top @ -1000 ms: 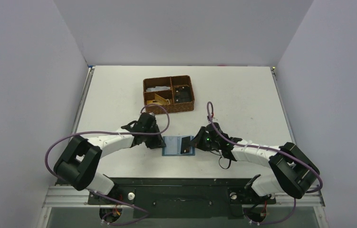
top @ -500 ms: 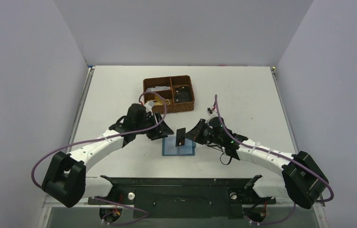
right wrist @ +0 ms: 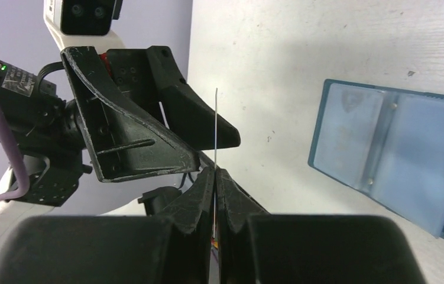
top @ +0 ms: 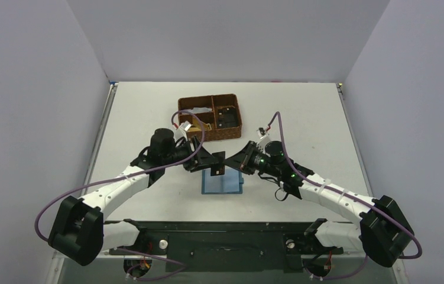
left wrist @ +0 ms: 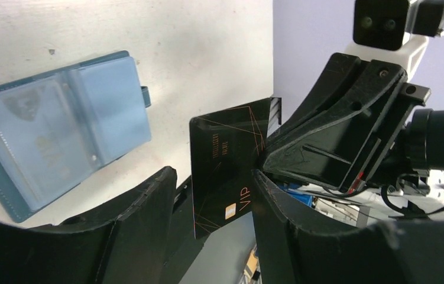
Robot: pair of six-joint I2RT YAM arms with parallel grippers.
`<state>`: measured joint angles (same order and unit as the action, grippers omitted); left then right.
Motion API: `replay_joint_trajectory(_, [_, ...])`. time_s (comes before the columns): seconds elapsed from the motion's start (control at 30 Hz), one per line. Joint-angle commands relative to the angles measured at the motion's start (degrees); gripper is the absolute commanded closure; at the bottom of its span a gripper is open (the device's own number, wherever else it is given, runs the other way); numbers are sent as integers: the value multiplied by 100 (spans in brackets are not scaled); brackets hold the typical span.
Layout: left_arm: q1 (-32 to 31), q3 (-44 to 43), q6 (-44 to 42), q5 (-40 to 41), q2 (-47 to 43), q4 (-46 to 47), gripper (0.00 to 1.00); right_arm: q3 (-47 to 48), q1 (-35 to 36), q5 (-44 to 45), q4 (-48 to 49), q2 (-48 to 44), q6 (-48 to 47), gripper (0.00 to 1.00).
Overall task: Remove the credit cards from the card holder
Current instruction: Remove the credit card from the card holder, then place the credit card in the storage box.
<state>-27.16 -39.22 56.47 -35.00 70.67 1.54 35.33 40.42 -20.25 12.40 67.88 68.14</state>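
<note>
The teal card holder lies open and flat on the table, and a pale card shows faintly through one of its pockets. My right gripper is shut on a black credit card marked VIP, held upright above the holder's back edge. In the right wrist view the card is seen edge-on. My left gripper is open, and its fingers stand on either side of the card's free end. A gap shows between the card and its left finger.
A brown woven basket with compartments stands behind the grippers and holds a few small items. The card holder lies right of the raised card in the right wrist view. Both arms reach inward and meet near the table's middle.
My right gripper has lifted the black card out of the holder, up and to the left. My left gripper has left the holder's left edge, opened, and moved up around the card.
</note>
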Motion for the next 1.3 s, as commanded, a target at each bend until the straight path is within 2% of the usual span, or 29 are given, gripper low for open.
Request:
replay_joint_trajectory(0.0, [44, 106, 251, -421, -163, 808, 53, 228, -41, -223, 524, -135, 239, 100])
replay_joint_trajectory(0.1, [44, 202, 495, -581, -160, 1182, 54, 232, -43, -290, 624, -108, 298, 100])
replay_joint_trajectory(0.23, [44, 304, 751, -702, -141, 1522, 58, 209, -36, -308, 704, -84, 346, 100])
replay_joint_trajectory(0.37, [44, 335, 860, -739, -160, 1630, 75, 206, -36, -263, 584, -113, 291, 100])
replay_joint_trajectory(0.43, [44, 336, 861, -732, -169, 1621, 94, 228, -38, -211, 444, -131, 213, 100])
replay_joint_trajectory(0.5, [39, 336, 837, -712, -178, 1595, 100, 278, -25, -146, 249, -150, 71, 86])
replay_joint_trajectory(0.53, [33, 325, 815, -707, -182, 1582, 100, 316, -21, -69, 177, -164, 30, 69])
replay_joint_trajectory(0.57, [28, 318, 805, -687, -196, 1550, 100, 329, -16, -24, 19, -197, -49, 61])
replay_joint_trajectory(0.6, [27, 303, 758, -667, -208, 1520, 100, 366, -16, 80, -66, -218, -96, 48])
replay_joint_trajectory(0.7, [9, 210, 621, -516, -254, 1217, 100, 470, -17, 364, -664, -359, -371, 29])
replay_joint_trajectory(0.93, [-78, -755, -75, 578, 24, -73, 100, 579, -12, 2070, -2391, -1100, -668, 21])
replay_joint_trajectory(1.1, [-72, -1907, -458, 1432, 921, -731, 100, 426, -23, 2996, -3011, -1807, -666, 21])
replay_joint_trajectory(1.27, [-34, -3001, -708, 1857, 2160, -900, 100, 483, -20, 3251, -3619, -2212, -794, 21])
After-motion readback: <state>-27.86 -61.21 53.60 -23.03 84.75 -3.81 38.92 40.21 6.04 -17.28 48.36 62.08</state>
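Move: The black card stands in the right hand's closed fingers, its middle about 4 cm left of that hand and level in depth. From the half-open left hand it lies some 3 cm right, 1 cm back and 1 cm up. Roughly 16 cm below the left hand lies the open card holder, 3 cm back and 4 cm right; the basket stands about 22 cm ahead of that hand, 1 cm left and 14 cm down. The left hand eases up about 3 cm and tips its fingers some 10 degrees upward while they close from half open and pinch the black card by its left part; only then do the right fingers, until now shut on the card, spread wide and let go. The right hand draws off about 10 cm to the right, turning some 20 degrees clockwise, as the left hand, keeping its pinch, swings the card about 10 cm forward, quickening towards the basket over the table beyond the card holder. ##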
